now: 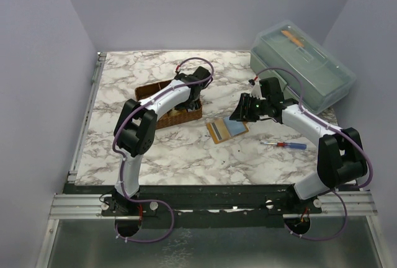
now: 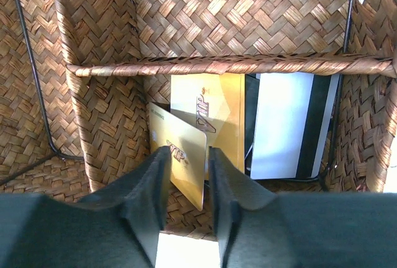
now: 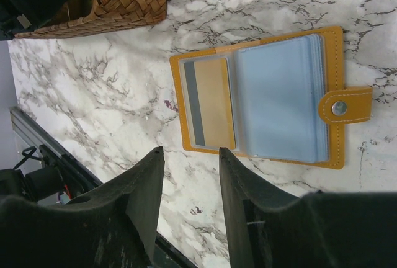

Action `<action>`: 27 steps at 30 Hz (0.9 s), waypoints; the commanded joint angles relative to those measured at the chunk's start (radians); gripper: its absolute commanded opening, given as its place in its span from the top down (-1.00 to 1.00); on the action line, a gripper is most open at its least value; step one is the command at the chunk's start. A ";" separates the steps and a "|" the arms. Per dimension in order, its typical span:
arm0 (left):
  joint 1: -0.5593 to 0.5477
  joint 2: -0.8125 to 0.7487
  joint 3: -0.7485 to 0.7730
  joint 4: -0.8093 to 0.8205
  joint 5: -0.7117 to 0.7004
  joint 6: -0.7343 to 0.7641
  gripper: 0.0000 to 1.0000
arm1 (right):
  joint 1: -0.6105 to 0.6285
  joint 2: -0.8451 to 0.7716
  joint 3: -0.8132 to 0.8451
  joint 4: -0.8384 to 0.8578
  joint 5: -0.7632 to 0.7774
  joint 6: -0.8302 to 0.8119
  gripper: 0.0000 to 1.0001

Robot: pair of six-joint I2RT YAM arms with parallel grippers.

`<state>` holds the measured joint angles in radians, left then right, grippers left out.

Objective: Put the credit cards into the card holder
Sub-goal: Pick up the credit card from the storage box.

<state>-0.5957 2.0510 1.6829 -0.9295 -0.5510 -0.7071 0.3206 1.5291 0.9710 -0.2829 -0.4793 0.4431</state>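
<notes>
My left gripper (image 2: 186, 156) is down inside the brown woven basket (image 1: 149, 89). A gold credit card (image 2: 183, 139) stands tilted between its fingers, and a thin gap shows beside the right finger. Under it lie another gold card (image 2: 218, 110) and a white card with a black stripe (image 2: 282, 125). The orange-tan card holder (image 3: 338, 51) lies open on the marble, a tan card (image 3: 214, 103) in its left sleeve and pale blue sleeves (image 3: 279, 97) on the right. My right gripper (image 3: 189, 153) hovers open and empty just short of the holder's edge.
A woven divider (image 2: 229, 66) splits the basket, and its walls stand close around my left fingers. A clear lidded plastic box (image 1: 304, 66) sits at the back right. A small screwdriver (image 1: 285, 145) lies right of the card holder (image 1: 226, 129). The table's rail (image 3: 31, 138) is near.
</notes>
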 commanded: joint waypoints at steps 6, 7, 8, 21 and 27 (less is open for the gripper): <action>0.015 0.020 -0.007 -0.005 0.008 0.011 0.47 | 0.000 -0.028 -0.012 0.004 0.016 -0.010 0.13; 0.014 0.018 -0.006 -0.005 0.006 0.017 0.56 | 0.000 -0.027 -0.010 0.004 0.016 -0.010 0.14; 0.015 0.015 -0.005 -0.005 0.003 0.021 0.66 | -0.001 -0.025 -0.010 0.004 0.015 -0.010 0.14; 0.037 -0.209 0.052 -0.023 0.059 0.088 1.00 | 0.000 0.003 0.010 -0.004 0.018 -0.020 0.17; 0.044 -0.350 0.071 0.018 0.153 0.154 1.00 | -0.001 0.006 0.021 -0.009 0.009 -0.029 0.17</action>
<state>-0.5598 1.8172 1.7245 -0.9432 -0.4931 -0.6155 0.3206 1.5280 0.9710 -0.2829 -0.4793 0.4419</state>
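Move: The gold card leaning in the box's front right compartment stands practically between the left fingertips, its middle about 1 cm below them. The flat gold card lies some 2 cm ahead and 1 cm right of the left hand; the white striped card about 4 cm ahead and 7 cm right. The card holder is roughly 19 cm right and 5 cm back. From the right hand, the leaning card is about 21 cm left and 3 cm ahead. Pinching the leaning gold card, the left fingers close from partly open to shut while the hand stays nearly in place, easing about 1 cm left. Once they are shut, it rises out of the storage box about 10 cm almost straight up, ever faster, the fingertips tilting some 10 degrees farther forward. ##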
